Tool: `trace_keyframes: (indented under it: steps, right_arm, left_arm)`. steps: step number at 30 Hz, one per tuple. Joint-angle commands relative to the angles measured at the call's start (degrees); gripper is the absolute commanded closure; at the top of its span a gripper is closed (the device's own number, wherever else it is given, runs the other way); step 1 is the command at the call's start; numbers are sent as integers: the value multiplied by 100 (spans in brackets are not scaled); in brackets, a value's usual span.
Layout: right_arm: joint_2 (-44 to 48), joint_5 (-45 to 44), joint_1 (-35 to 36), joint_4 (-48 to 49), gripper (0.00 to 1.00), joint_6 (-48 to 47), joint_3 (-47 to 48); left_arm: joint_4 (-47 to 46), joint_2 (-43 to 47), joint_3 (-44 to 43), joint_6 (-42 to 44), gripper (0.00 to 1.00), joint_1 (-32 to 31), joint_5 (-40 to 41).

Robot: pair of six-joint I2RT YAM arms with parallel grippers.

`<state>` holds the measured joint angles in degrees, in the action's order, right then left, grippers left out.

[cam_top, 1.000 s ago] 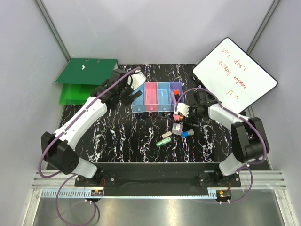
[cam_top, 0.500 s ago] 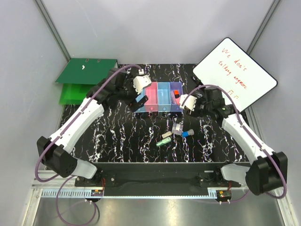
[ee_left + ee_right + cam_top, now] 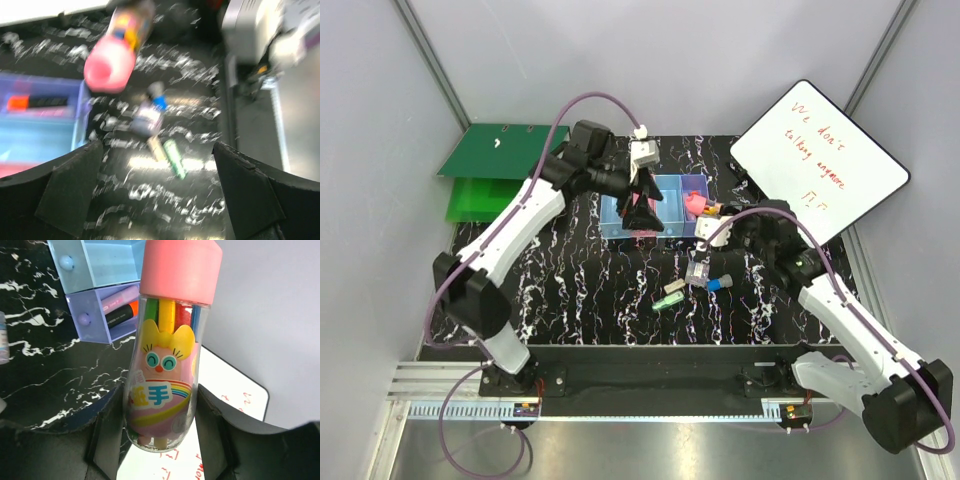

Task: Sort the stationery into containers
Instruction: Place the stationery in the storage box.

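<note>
My right gripper [image 3: 718, 216] [image 3: 161, 435] is shut on a clear tube [image 3: 167, 355] with a pink cap [image 3: 695, 203], held in the air beside the purple end of the containers [image 3: 670, 228]. That purple bin [image 3: 95, 320] holds an orange-tipped marker [image 3: 122, 310]. My left gripper [image 3: 642, 212] [image 3: 167, 200] hangs open and empty over the pink bin. On the table in front of the bins lie a clear piece [image 3: 697, 272], a blue one [image 3: 720, 283], a beige one [image 3: 673, 287] and a green one [image 3: 667, 301]. The left wrist view is blurred.
Green binders [image 3: 500, 150] lie at the back left. A whiteboard [image 3: 820, 160] leans at the back right, close behind my right gripper. Grey walls close in the table on three sides.
The left arm has swung right from the blue end bin to above the pink bin. The right gripper has risen from the loose pieces with the tube, up to the purple bin.
</note>
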<state>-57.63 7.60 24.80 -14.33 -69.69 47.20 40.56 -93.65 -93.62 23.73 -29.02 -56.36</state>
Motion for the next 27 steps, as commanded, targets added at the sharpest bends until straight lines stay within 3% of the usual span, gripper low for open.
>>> trace_keyframes:
  steps: [1,20,27]
  right_arm:
    - [120,-302,209,1054,100,-413,-36]
    - [427,-724,772,1196,100,-458,184]
    - [419,-970,957,1204,100,-405,211]
  left_arm:
    - [-215,-548,-927,-746,2,1,-1491]
    - [-215,-1410,-1527,-237,1,-69,-816]
    - [-224,-1692,-1948,-386,1,-113,-903]
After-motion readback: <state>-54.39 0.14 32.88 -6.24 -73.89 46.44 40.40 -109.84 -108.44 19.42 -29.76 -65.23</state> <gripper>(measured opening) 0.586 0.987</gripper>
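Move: The bottle's pink cap, already held up by the right gripper, sits roughly 9 cm right of the open left hand, 4 cm ahead and 5 cm below. From the left hand, the purple bin is some 15 cm ahead, 9 cm right and 25 cm down. From the right hand, the left fingers are about 15 cm left, 4 cm back and 5 cm above; the purple bin is about 11 cm ahead, 3 cm left and 20 cm below. Bring the wide-open left gripper right about 4 cm and forward some 3 cm towards the pink cap, rising a little first, then sinking slightly below its starting height. Meanwhile lift the bottle about 5 cm with the right gripper, easing it left towards the left fingers, tipping its fingertips up some 15 degrees and keeping its grip. ##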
